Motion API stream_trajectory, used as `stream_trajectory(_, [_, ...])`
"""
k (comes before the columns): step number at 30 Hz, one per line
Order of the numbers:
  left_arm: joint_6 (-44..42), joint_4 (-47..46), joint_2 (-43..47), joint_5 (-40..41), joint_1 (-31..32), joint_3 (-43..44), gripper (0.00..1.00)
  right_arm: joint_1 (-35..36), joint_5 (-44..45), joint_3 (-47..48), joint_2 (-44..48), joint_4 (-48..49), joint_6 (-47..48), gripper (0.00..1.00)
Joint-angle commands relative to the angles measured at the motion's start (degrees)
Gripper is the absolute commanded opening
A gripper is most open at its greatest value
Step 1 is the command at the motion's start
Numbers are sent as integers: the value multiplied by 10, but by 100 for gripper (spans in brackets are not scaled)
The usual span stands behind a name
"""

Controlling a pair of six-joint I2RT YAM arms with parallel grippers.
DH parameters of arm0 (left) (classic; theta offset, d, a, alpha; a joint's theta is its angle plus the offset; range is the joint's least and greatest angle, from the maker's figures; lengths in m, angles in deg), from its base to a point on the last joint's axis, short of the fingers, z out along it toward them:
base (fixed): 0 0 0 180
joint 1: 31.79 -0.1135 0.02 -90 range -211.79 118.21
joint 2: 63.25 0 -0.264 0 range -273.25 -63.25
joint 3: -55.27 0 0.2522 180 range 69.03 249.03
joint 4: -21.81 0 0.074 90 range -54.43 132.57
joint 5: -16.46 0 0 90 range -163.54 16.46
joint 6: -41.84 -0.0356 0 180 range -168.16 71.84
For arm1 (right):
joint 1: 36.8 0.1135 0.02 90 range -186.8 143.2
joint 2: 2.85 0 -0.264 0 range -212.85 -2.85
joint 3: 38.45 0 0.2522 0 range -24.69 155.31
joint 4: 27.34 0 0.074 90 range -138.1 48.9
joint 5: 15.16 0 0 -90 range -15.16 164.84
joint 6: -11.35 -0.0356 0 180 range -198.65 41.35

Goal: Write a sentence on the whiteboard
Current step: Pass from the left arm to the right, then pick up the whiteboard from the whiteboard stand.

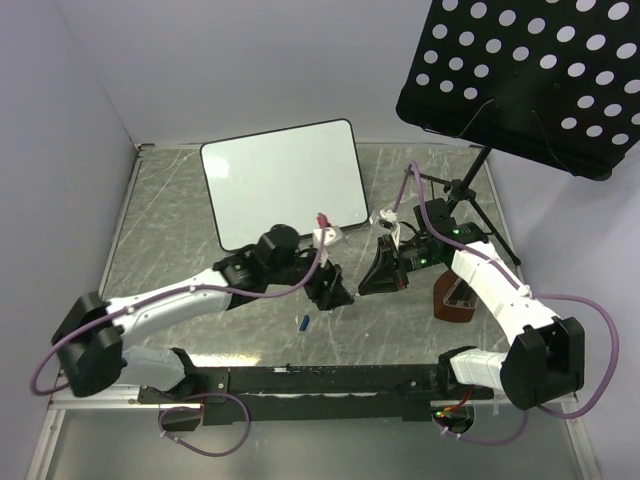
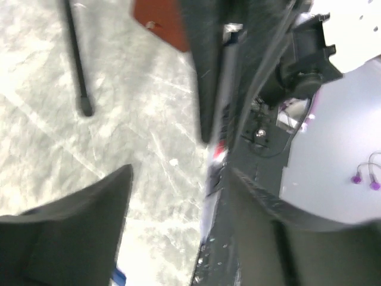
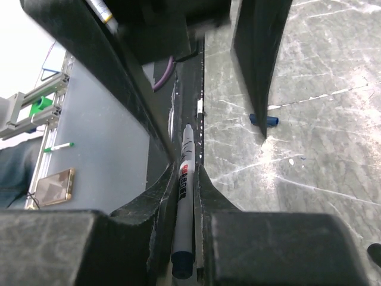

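Observation:
The whiteboard (image 1: 283, 182) stands upright at the back left of the table. Its face is plain white and the sentence is not in view. My right gripper (image 3: 186, 170) is shut on a white marker (image 3: 184, 202) with a dark blue end, gripped along its barrel. In the top view that gripper (image 1: 378, 275) hangs in front of the board. Facing it a short way to the left, my left gripper (image 1: 332, 290) stands open with the marker's end between its fingers (image 2: 71, 232). A small blue cap (image 1: 303, 322) lies on the table below the left gripper and is seen again, cap (image 3: 264, 120), from the right wrist.
A black perforated music stand (image 1: 520, 70) overhangs the back right, its thin legs (image 1: 470, 205) standing on the table. A brown object (image 1: 455, 300) sits under my right arm. A black rail (image 1: 330, 380) runs along the near edge between the arm bases.

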Motion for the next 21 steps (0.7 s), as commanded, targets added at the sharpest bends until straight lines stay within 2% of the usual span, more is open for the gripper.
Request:
stream_trajectory(1, [33,-66,113,49,-24,-49,80,-8,-21,12,19,6,7,0])
stream_trajectory(4, [49,-72,201,89,-45,-96,95,-11,-11,7,28,17,-2,0])
stream_trajectory(6, [83,-65,250,131,-60,-129,97,-11,2,5,35,22,-6,0])
stream_trajectory(8, [119,-30,322,222,-95,-157,97,-12,13,2,45,28,-9,0])
stream_trajectory(9, [143,-20,344,236,-112,-166,96,-13,22,1,50,30,-9,0])
stream_trajectory(13, [168,33,413,204,-255,-187,97,-19,37,-2,59,43,-12,0])
stream_trajectory(14, [173,43,415,196,-279,-188,97,-19,38,-1,57,39,-9,0])
stream_trajectory(16, [188,42,403,163,-365,-188,97,-19,40,1,53,37,-6,0])
stream_trajectory(17, [193,37,393,108,-399,-183,97,-20,41,3,49,32,-1,0])
stream_trajectory(18, [206,17,380,77,-471,-181,97,-19,41,5,46,30,2,0])
stream_trajectory(20, [225,-13,342,-10,-540,-181,97,-21,39,7,42,25,6,0])
stream_trajectory(21, [243,-48,328,-36,-609,-181,97,-21,37,7,42,26,6,0])
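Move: The marker is already in the right hand's grip, its middle some 2 cm left of that hand and level with it. From the left hand, its fingers already parted, the marker's middle lies about 5 cm right, level, neither ahead nor back. The loose cap lies about 4 cm back, 8 cm left and 19 cm below the left hand; the whiteboard's middle is roughly 27 cm ahead, 12 cm left and 10 cm lower. Opening wider, the left hand swings about 27 cm left and forward, turning counter-clockwise, away from right hand's marker. ##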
